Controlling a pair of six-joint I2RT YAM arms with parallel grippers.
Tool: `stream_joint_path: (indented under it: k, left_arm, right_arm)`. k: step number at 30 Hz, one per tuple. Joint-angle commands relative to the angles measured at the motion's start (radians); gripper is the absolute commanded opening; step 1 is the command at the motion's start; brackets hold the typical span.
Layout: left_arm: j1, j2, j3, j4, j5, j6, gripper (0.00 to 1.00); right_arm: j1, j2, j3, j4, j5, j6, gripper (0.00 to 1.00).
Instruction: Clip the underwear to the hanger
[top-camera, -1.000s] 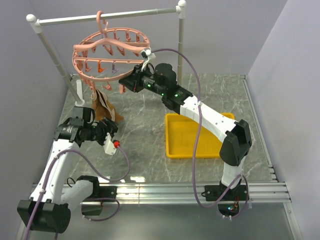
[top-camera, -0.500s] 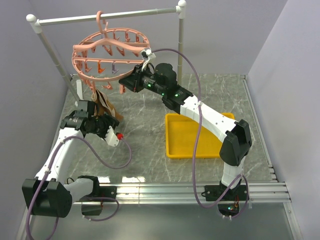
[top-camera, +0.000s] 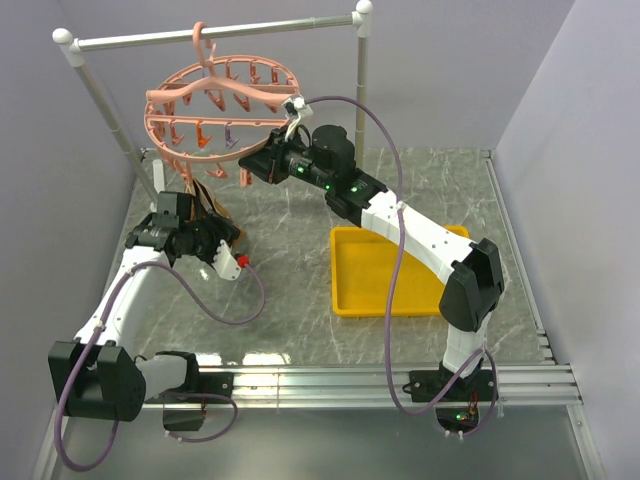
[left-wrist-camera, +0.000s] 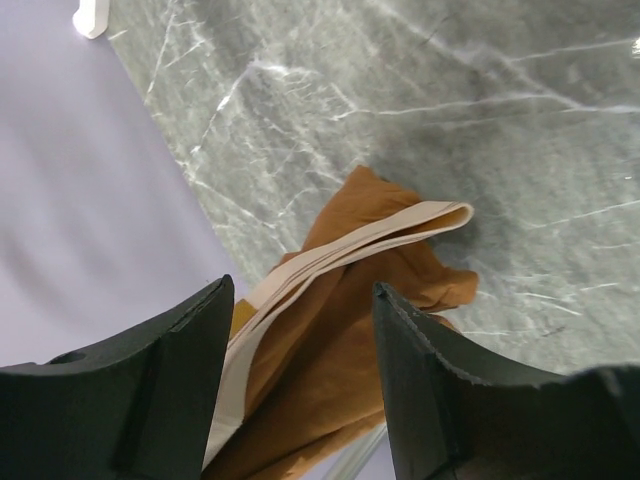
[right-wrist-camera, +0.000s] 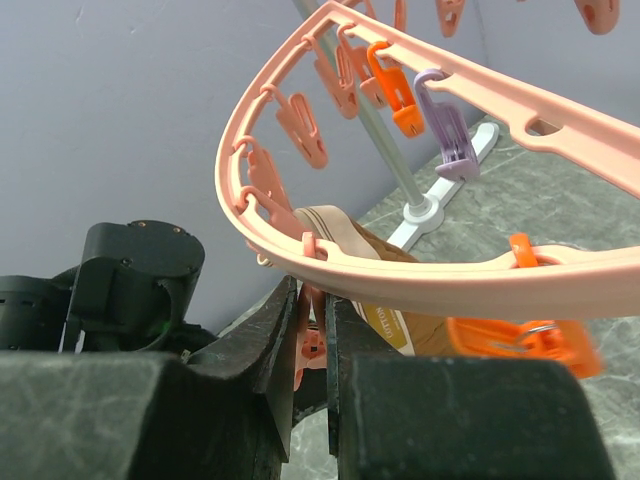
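The pink round hanger (top-camera: 215, 98) hangs by its hook from the rail. The brown underwear (top-camera: 203, 200) dangles below its left rim, down to the table. My left gripper (top-camera: 222, 236) is open right in front of the cloth. In the left wrist view the underwear (left-wrist-camera: 340, 330) with its tan waistband fills the gap between the spread fingers (left-wrist-camera: 300, 290). My right gripper (top-camera: 247, 164) is under the near rim. In the right wrist view its fingers (right-wrist-camera: 312, 295) are shut on a pink clip (right-wrist-camera: 318, 335) hanging from the hanger ring (right-wrist-camera: 420, 270), with the underwear (right-wrist-camera: 345, 230) just behind.
A yellow tray (top-camera: 395, 270) lies on the marble table under the right arm. The white and grey rail (top-camera: 215, 35) stands on two posts, its foot (right-wrist-camera: 440, 190) by the wall. Orange (right-wrist-camera: 395, 95) and purple (right-wrist-camera: 445, 125) clips hang further along the ring.
My left arm has swung back towards the hanging underwear, so its open fingers now frame the cloth. The right gripper has stayed on the clip.
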Motion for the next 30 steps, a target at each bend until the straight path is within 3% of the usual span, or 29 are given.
stream_joint_path:
  k: [1,4,10,17,26,30]
  left_arm:
    - [0.001,0.0,0.022,0.049,-0.003,0.443,0.63]
    - [-0.01,-0.002,0.0,0.073,-0.053,0.495,0.62]
    - [-0.055,0.032,0.022,0.092,-0.175,0.424,0.61]
    - [-0.064,0.031,-0.016,0.153,-0.192,0.452,0.6]
    - [-0.093,0.061,-0.015,0.175,-0.225,0.458,0.38]
    - [-0.104,0.077,0.043,0.086,-0.228,0.434,0.2]
  right_arm:
    - [-0.005,-0.011,-0.004,0.03,-0.025,0.011,0.0]
    - [-0.008,-0.009,-0.003,0.032,-0.026,0.014,0.0]
    - [-0.007,-0.006,-0.006,0.034,-0.026,0.02,0.0]
    - [-0.007,-0.006,-0.009,0.034,-0.028,0.019,0.0]
    - [-0.008,-0.005,-0.006,0.034,-0.026,0.019,0.0]
    - [-0.008,-0.003,-0.004,0.035,-0.025,0.017,0.0]
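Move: The underwear's hanging waistband, at the stretch to be gripped, lies about 3 cm ahead of the open left fingers, straight on and roughly 1 cm below. The clip still held by the right hand at the hanger's near rim is some 5 cm ahead, 6 cm to the right and 20 cm above the left hand. From the right hand, that waistband is about 2 cm back, 6 cm left and 21 cm below. The left hand eases about 3 cm forward, rolls some 10 degrees, and pinches the underwear's hanging waistband. ##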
